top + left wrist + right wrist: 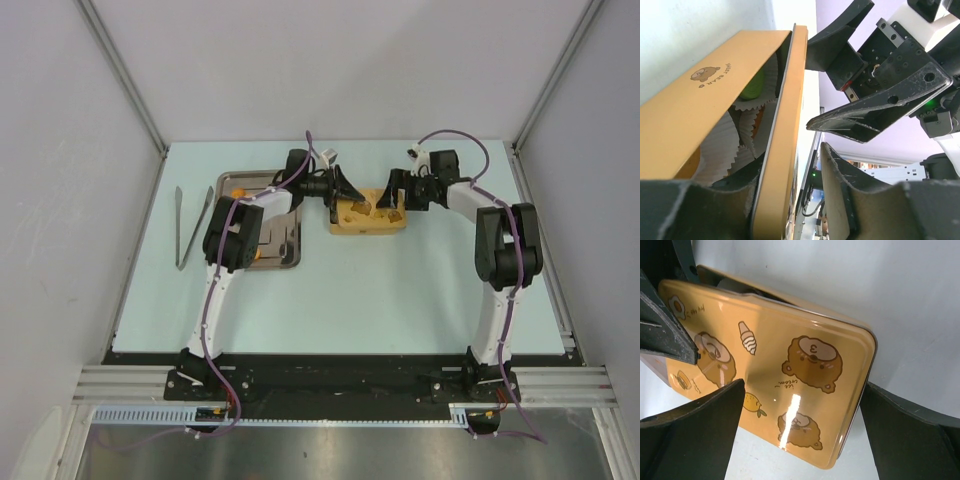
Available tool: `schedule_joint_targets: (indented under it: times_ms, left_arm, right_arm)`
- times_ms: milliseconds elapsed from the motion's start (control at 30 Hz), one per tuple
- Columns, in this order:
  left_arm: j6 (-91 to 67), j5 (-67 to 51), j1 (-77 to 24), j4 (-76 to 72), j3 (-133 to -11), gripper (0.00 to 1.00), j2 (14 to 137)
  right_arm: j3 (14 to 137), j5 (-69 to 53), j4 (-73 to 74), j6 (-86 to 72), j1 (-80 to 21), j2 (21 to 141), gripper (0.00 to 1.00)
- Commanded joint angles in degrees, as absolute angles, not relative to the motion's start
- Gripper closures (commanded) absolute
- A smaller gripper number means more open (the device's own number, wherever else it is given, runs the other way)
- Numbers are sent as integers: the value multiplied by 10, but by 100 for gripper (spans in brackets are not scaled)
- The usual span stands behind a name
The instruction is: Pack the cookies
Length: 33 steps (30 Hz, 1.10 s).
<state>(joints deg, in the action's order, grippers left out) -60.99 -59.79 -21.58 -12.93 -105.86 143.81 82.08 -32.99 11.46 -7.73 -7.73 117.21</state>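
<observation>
A yellow bear-print tin (368, 213) sits mid-table with its lid (790, 365) tilted over the box. Through the gap I see white paper liners (722, 145) and one light green cookie (754, 85) inside. Two orange cookies (237, 187) lie on the metal tray (285, 245) at the left. My left gripper (785, 170) is open around the lid's rim (785, 125), with a gap between the rim and its right finger (840, 200). My right gripper (802, 390) is open wide, straddling the lid's near corner from the other side.
Metal tongs (190, 225) lie left of the tray. Both grippers (345, 190) (395, 190) crowd the tin from opposite sides, close to each other. The right gripper's black fingers (875, 100) fill the upper right of the left wrist view.
</observation>
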Motion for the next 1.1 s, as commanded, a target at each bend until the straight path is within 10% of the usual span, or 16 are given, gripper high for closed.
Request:
schedule_joint_targets:
  times_ms: [0,1067]
  left_arm:
    - [-596,-594,-209,-129,-1071,57,1426]
    - [-556,-585,-192,-76,-1099,34,1412]
  right_arm:
    - [853,-326,116,-76,-81,1185,0]
    - [915,-257,153,-76,-95,1234,0]
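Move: The lid lies skewed on the cookie box, with a gap still open along the far side. Its middle is about 6 cm to the left of the right hand, 1 cm back and 3 cm below. From the left hand, the lid's middle is some 6 cm to the right, 2 cm back and 2 cm lower, with the box's middle about 3 cm beneath it. The baking tray is roughly 21 cm left of the left hand, 4 cm back and 7 cm down. Forward by about 2.5 cm and sinking some 1 cm, the right hand works over the lid's right end with its fingers still wide open, a fingertip on the lid's top. The left hand, its fingers still straddling the lid's left edge, backs off left and forward by about 2 cm as they ease wider apart. ##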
